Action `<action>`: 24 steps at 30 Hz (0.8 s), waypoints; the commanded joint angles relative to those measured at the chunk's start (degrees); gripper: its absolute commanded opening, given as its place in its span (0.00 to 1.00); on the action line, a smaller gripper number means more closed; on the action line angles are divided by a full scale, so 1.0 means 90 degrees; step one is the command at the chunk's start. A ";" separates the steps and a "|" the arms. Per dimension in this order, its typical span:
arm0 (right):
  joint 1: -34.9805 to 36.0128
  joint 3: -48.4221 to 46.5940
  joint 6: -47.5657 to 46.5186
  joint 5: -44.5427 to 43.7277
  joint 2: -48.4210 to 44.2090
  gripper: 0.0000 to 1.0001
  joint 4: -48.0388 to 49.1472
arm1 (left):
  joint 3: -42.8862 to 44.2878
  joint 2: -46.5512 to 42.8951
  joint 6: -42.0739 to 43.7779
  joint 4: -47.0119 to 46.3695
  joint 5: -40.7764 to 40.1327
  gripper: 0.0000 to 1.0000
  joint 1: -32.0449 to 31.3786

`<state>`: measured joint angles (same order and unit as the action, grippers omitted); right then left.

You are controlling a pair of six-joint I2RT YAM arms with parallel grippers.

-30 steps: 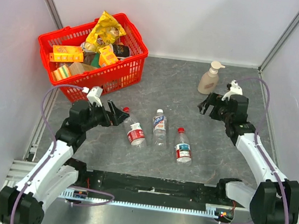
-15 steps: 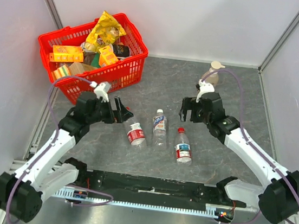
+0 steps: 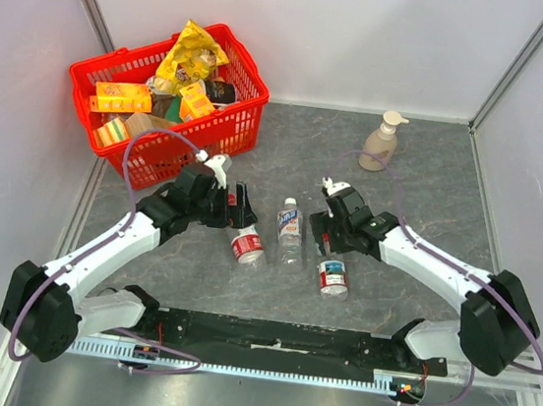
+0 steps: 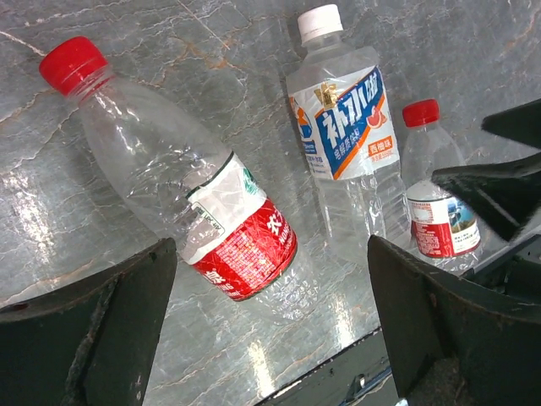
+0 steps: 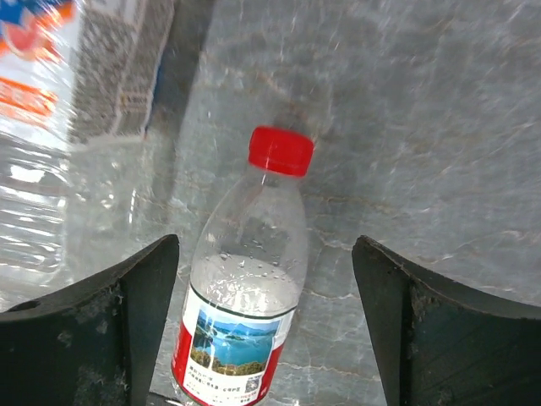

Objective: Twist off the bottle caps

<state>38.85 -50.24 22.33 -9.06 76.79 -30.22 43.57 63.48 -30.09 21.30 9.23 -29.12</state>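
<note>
Three clear bottles lie side by side on the grey table, all with their caps on. The left bottle [image 4: 169, 169] has a red cap [image 4: 74, 63], and my left gripper [image 4: 270, 254] hangs open above its red label [image 3: 246, 247], touching nothing. The middle bottle [image 3: 290, 233] has a white cap [image 4: 321, 21]. The right bottle [image 5: 245, 296] has a red cap [image 5: 281, 150]; my right gripper [image 5: 264, 254] stands open astride its shoulder, with a gap on each side. In the top view, both red caps show between the fingers of the left gripper [image 3: 244, 212] and right gripper [image 3: 320, 236].
A red basket [image 3: 230, 124] full of snack packs stands at the back left. A beige pump soap bottle [image 3: 380, 143] stands at the back right. White walls close in three sides, and a black rail [image 3: 275, 337] runs along the near edge.
Both arms swung inward. The left gripper moved right over the left bottle. The right gripper travelled from beside the soap bottle down to the right bottle.
</note>
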 commanded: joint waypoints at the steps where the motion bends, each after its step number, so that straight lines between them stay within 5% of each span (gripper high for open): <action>1: 0.0068 0.0249 0.0224 0.0400 0.0422 0.89 -0.0139 | 0.0266 0.0007 0.0150 -0.0227 0.0077 1.00 -0.0045; 7: 0.0078 0.0552 0.0283 0.0684 0.0666 0.80 -0.0002 | 0.0461 -0.0042 0.0159 -0.0277 0.0155 1.00 -0.0035; 18: 0.0068 -0.0100 0.0039 0.0617 0.0842 0.40 0.0311 | 0.0930 -0.0588 0.0599 -0.0286 0.0740 1.00 -0.0036; 24: 0.0049 -0.1174 -0.0098 0.0401 0.0696 0.39 0.0379 | 0.0921 -0.0862 0.0638 -0.0559 0.1200 1.00 -0.0035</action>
<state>39.27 -53.54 22.74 -3.99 84.44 -29.39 49.91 57.63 -27.07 19.64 15.18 -29.12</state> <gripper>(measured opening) 0.547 0.993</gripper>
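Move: The small red-capped bottle lies on its side beneath the right hand, its middle about 6 cm back, 2 cm to the right and 6 cm below. The white-capped bottle lies some 9 cm to the right hand's left and 3 cm ahead; the large red-capped bottle is about 20 cm left, level with the hand. From the left hand, the small bottle is roughly 23 cm right, 6 cm back and 11 cm below. The right hand, fingers open, sinks about 6 cm while drawing back some 4 cm and tipping its fingers about 10 degrees further back under it, closes on the small red-capped bottle's body near the top of its label, then keeps that pinch and carries the bottle up, forward and a little left, each by about 3 to 4 cm. Meanwhile the left hand, still wide open and empty, rises nearly 9 cm above the large red-capped bottle, and its fingers tilt up towards level by some 10 degrees. ##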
